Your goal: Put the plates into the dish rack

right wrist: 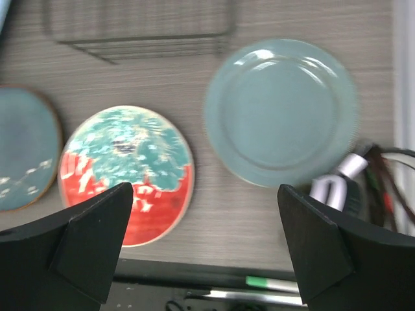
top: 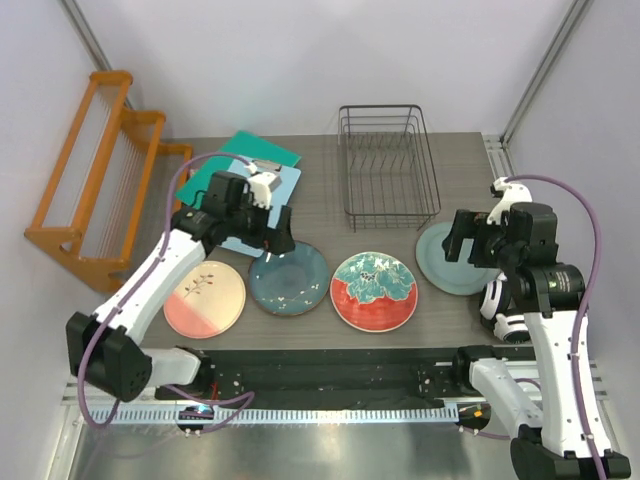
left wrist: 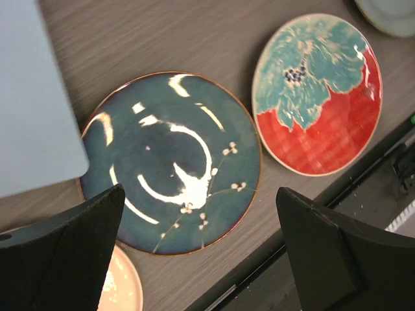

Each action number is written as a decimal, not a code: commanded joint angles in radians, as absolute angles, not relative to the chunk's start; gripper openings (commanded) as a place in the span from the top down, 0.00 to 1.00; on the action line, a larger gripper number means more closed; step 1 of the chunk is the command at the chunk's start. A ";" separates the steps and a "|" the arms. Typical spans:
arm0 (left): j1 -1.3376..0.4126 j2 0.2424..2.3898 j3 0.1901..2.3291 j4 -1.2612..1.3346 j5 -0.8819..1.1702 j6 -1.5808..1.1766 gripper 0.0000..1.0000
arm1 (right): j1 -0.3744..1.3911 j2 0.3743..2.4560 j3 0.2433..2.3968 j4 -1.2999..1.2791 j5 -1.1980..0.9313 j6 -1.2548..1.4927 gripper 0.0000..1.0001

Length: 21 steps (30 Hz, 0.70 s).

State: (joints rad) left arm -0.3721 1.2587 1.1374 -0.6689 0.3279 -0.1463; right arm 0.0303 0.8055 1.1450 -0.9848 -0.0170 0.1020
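Four plates lie flat in a row near the table's front: pink-and-cream (top: 204, 298), dark teal (top: 289, 279), red-and-teal floral (top: 374, 290) and pale grey-green (top: 452, 261). The dark wire dish rack (top: 388, 166) stands empty behind them. My left gripper (top: 270, 236) is open and empty, hovering above the teal plate's (left wrist: 172, 162) far edge. My right gripper (top: 472, 238) is open and empty above the grey-green plate (right wrist: 281, 110). The floral plate shows in both wrist views (left wrist: 318, 94) (right wrist: 126, 173).
An orange wooden tiered rack (top: 100, 180) stands at the back left. A light blue clipboard (top: 255, 195) lies on a green board (top: 240, 160) behind the left gripper. A black rail (top: 330, 375) runs along the table's near edge.
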 commanded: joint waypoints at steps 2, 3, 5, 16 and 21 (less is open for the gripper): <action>-0.457 1.411 1.236 -0.723 0.457 -0.078 0.03 | 0.031 0.837 1.075 -0.829 -0.345 0.210 0.01; -0.471 1.429 1.244 -0.706 0.469 -0.078 0.03 | 0.019 0.853 1.039 -0.815 -0.365 0.227 0.01; -0.480 1.483 1.253 -0.683 0.479 -0.080 0.05 | 0.003 0.877 0.994 -0.775 -0.445 0.289 0.01; -0.548 1.797 1.462 -0.666 0.592 -0.020 0.21 | -0.090 0.933 0.793 -0.721 -0.534 0.348 0.02; -0.574 1.971 1.618 -0.690 0.676 -0.009 0.35 | -0.106 0.976 0.738 -0.700 -0.531 0.373 0.03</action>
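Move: About 23 cm to the left hand's right, 9 cm back and 19 cm down lies the red-and-green plate. That hand hovers over the dark blue plate, whose middle is about 5 cm back and 2 cm left; the light blue board lies roughly 17 cm ahead, 11 cm left. From the right hand the red-and-green plate is about 17 cm left, 2 cm back and 25 cm down, the teal plate some 7 cm ahead, 6 cm right. Closing in on the red-and-green plate from both sides, the left hand travels some 13 cm right while sinking 7 or 8 cm, turning clockwise and narrowing its wide-open fingers to about three quarters. The right hand goes left about 6 cm, then drops about 11 cm overall, rolling its left side up some 30 degrees and tipping down, fingers staying wide; neither hand touches a plate. ##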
